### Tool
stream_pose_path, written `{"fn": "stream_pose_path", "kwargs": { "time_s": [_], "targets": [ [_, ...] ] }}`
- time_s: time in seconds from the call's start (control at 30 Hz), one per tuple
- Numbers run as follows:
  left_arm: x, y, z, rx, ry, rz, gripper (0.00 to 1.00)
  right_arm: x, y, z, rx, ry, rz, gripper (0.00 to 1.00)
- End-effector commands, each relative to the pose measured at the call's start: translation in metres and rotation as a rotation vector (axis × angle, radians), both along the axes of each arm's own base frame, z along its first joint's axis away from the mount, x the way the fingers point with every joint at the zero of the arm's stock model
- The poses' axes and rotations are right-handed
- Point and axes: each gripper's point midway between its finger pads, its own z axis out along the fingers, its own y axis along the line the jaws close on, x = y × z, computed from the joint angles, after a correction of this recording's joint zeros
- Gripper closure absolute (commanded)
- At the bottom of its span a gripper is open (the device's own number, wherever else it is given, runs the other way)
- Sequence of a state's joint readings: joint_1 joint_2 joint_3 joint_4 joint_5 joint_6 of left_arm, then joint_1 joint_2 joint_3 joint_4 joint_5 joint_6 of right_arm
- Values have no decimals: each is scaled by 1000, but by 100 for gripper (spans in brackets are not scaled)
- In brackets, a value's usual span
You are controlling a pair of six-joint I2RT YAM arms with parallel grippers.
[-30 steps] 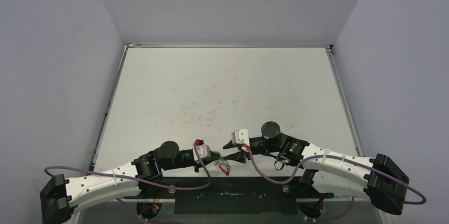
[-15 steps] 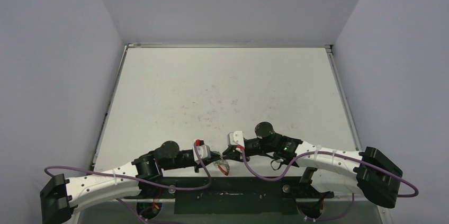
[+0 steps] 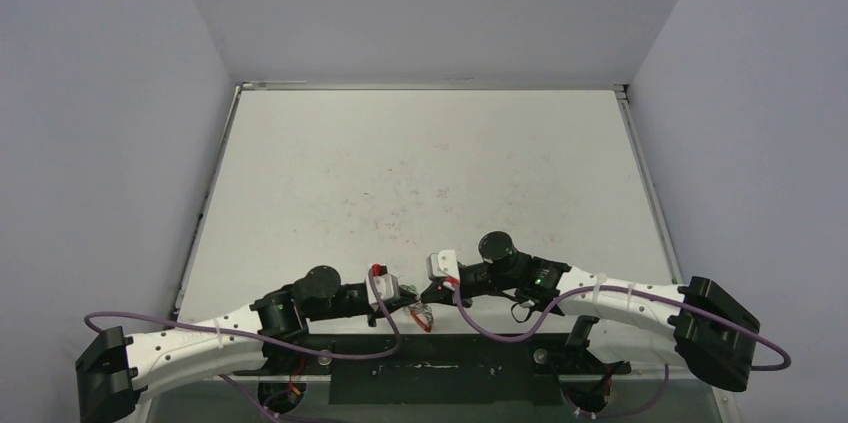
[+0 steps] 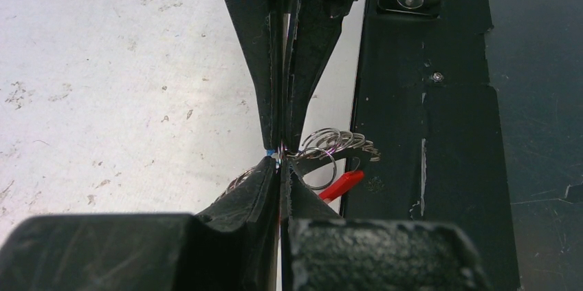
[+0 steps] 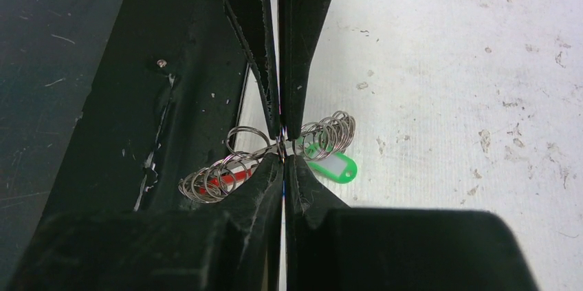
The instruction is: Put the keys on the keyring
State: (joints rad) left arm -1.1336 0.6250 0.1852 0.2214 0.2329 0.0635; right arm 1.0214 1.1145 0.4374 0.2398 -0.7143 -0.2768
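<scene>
My two grippers meet tip to tip at the table's near edge. My left gripper [image 3: 410, 302] [image 4: 280, 164] is shut on the wire of the keyring [image 4: 338, 143], a silvery coil with a red key tag. My right gripper [image 3: 429, 297] [image 5: 283, 156] is shut on something thin with a sliver of blue, the blue key [image 4: 270, 151], pressed against the coil. In the right wrist view the keyring [image 5: 331, 133] spreads to both sides of the jaws. The green key [image 5: 331, 166] lies just under the coil; I cannot tell whether it is threaded on.
The black base plate [image 3: 430, 365] [image 4: 426, 133] [image 5: 172, 64] runs along the near edge right beside the grippers. The white scuffed table [image 3: 420, 173] stretches away to grey walls at the back and sides. Purple cables [image 3: 480, 328] loop off both arms.
My right arm has shifted a little, closing its gripper right by the left gripper and the keyring. The left arm has stayed almost still.
</scene>
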Motion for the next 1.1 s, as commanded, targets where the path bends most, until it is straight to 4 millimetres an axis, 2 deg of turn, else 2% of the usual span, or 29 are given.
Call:
{"fn": "stream_pose_path", "kwargs": {
  "time_s": [0.0, 0.13, 0.27, 0.47, 0.7, 0.93, 1.07],
  "targets": [
    [-2, -8, 24, -79, -32, -23, 100, 2, 12, 34, 78, -28, 0, 100],
    [0, -7, 24, -75, -30, -13, 99, 9, 9, 33, 22, 3, -58, 100],
    [3, -4, 25, -59, -27, 12, 82, 15, 5, 31, -43, 21, -108, 100],
    [9, 4, 27, -12, -42, 48, 71, 23, -2, 32, -146, 43, -166, 100],
    [16, 9, 38, -43, -93, 91, 66, 25, -9, 32, -277, 70, -175, 100],
    [20, 4, 51, -118, -163, 88, 64, 21, -6, 33, -370, 157, -172, 100],
    [21, 1, 51, -148, -178, 90, 64, 21, 0, 34, -378, 195, -177, 100]
  ]
}}
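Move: Both hands are shut at one spot, their tips meeting on the wire rings of the keyring, so the pinched ring is at 0 cm from either hand. From the left hand, the red grip hangs some 5 cm back, 1 cm right and 4 cm below; from the right hand, the green tag is about 3 cm forward and 5 cm down, straight left-right, with the blue tag about level fore-and-aft, 2 cm right and 3 cm below. The left fingers open to about a third and let go of the ring while the right keeps its pinch and carries the keyring about 2.5 cm forward and 2 cm up, then holds roughly there as its fingers go on tipping downward, some 25 degrees in all. The left hand first eases about a centimetre left, off the ring, then follows forward and up by about 3 cm, ending with its open tips facing the rings just beside the right fingertips. ##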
